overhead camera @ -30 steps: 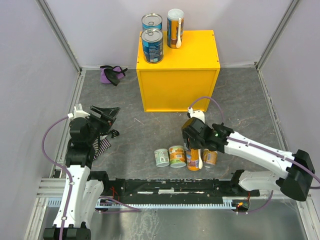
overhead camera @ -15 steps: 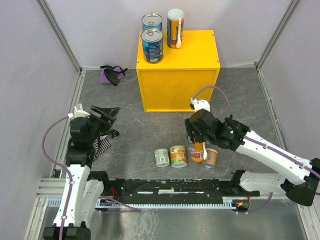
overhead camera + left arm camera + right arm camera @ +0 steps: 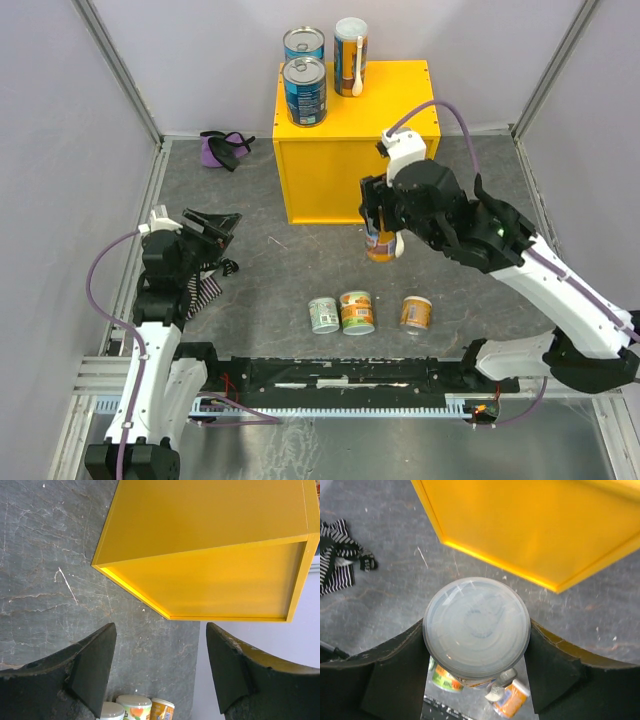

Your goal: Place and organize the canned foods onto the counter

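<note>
My right gripper [image 3: 383,226] is shut on a tall orange can [image 3: 380,244] with a white spoon on its side, held in the air just in front of the yellow counter [image 3: 390,100]. In the right wrist view the can's clear lid [image 3: 476,625] fills the space between both fingers. Two blue-labelled cans [image 3: 305,90] stand on the counter's left and another tall orange can [image 3: 351,50] at its back middle. Three short cans stay on the floor: pale-green [image 3: 323,314], orange-and-green [image 3: 355,312], orange [image 3: 417,313]. My left gripper [image 3: 215,225] hovers at the left, open and holding nothing.
A purple cloth bundle [image 3: 224,148] lies by the back left wall. A striped cloth [image 3: 205,290] lies under my left arm. Grey walls close the sides and back. A black rail [image 3: 340,375] runs along the near edge.
My right arm has lifted the tall orange can out of the floor row and carried it up and back toward the counter's front. The left arm has stayed put.
</note>
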Tool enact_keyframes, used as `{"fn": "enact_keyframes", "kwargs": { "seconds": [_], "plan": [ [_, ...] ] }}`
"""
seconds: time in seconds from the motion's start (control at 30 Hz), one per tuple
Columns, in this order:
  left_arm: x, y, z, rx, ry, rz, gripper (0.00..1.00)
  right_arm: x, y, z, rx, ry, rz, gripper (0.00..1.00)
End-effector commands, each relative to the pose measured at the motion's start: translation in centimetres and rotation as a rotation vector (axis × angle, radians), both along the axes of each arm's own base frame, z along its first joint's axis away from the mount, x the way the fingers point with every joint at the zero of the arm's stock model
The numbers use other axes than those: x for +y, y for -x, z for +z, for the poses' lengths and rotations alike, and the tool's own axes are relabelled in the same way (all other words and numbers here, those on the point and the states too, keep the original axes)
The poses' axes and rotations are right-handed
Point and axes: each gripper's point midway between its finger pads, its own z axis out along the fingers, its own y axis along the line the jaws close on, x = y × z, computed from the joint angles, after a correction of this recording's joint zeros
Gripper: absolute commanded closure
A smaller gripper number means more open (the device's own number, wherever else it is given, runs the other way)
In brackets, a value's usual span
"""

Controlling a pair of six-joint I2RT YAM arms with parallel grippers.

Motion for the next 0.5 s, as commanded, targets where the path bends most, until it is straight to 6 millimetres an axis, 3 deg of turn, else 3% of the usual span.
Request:
{"fn": "enact_keyframes", "kwargs": {
  "seconds": [0.0, 0.2, 0.47],
  "plan": [
    [-0.1, -0.6, 2.3, -0.073, 0.014, -0.001, 0.22, 0.9, -2.5, 8.8, -0.223, -0.108, -0.016, 0.99],
    [0.1, -0.9, 2.3, -0.07, 0.002, 0.007, 0.22, 1.6, -4.5, 14.1, -0.323, -0.15, -0.005, 0.99],
    [0.4, -1.5, 2.2, -0.057, -0.009, 0.02, 0.22, 1.4, -7.4, 18.6, -0.399, -0.235, 0.002, 0.99]
  ]
}}
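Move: The right hand already holds an orange can in the air. The middle of the yellow box's top lies about 25 cm ahead of that hand, 4 cm to its left and nearly level. On the box, the standing orange can is some 28 cm ahead and 5 cm left, the front blue can 20 cm ahead and 13 cm left. From the left hand, the box top is roughly 23 cm ahead, 26 cm right and 9 cm higher. Still gripping the orange can, the right hand rises some 10 cm, going 7 cm forward towards the box. ##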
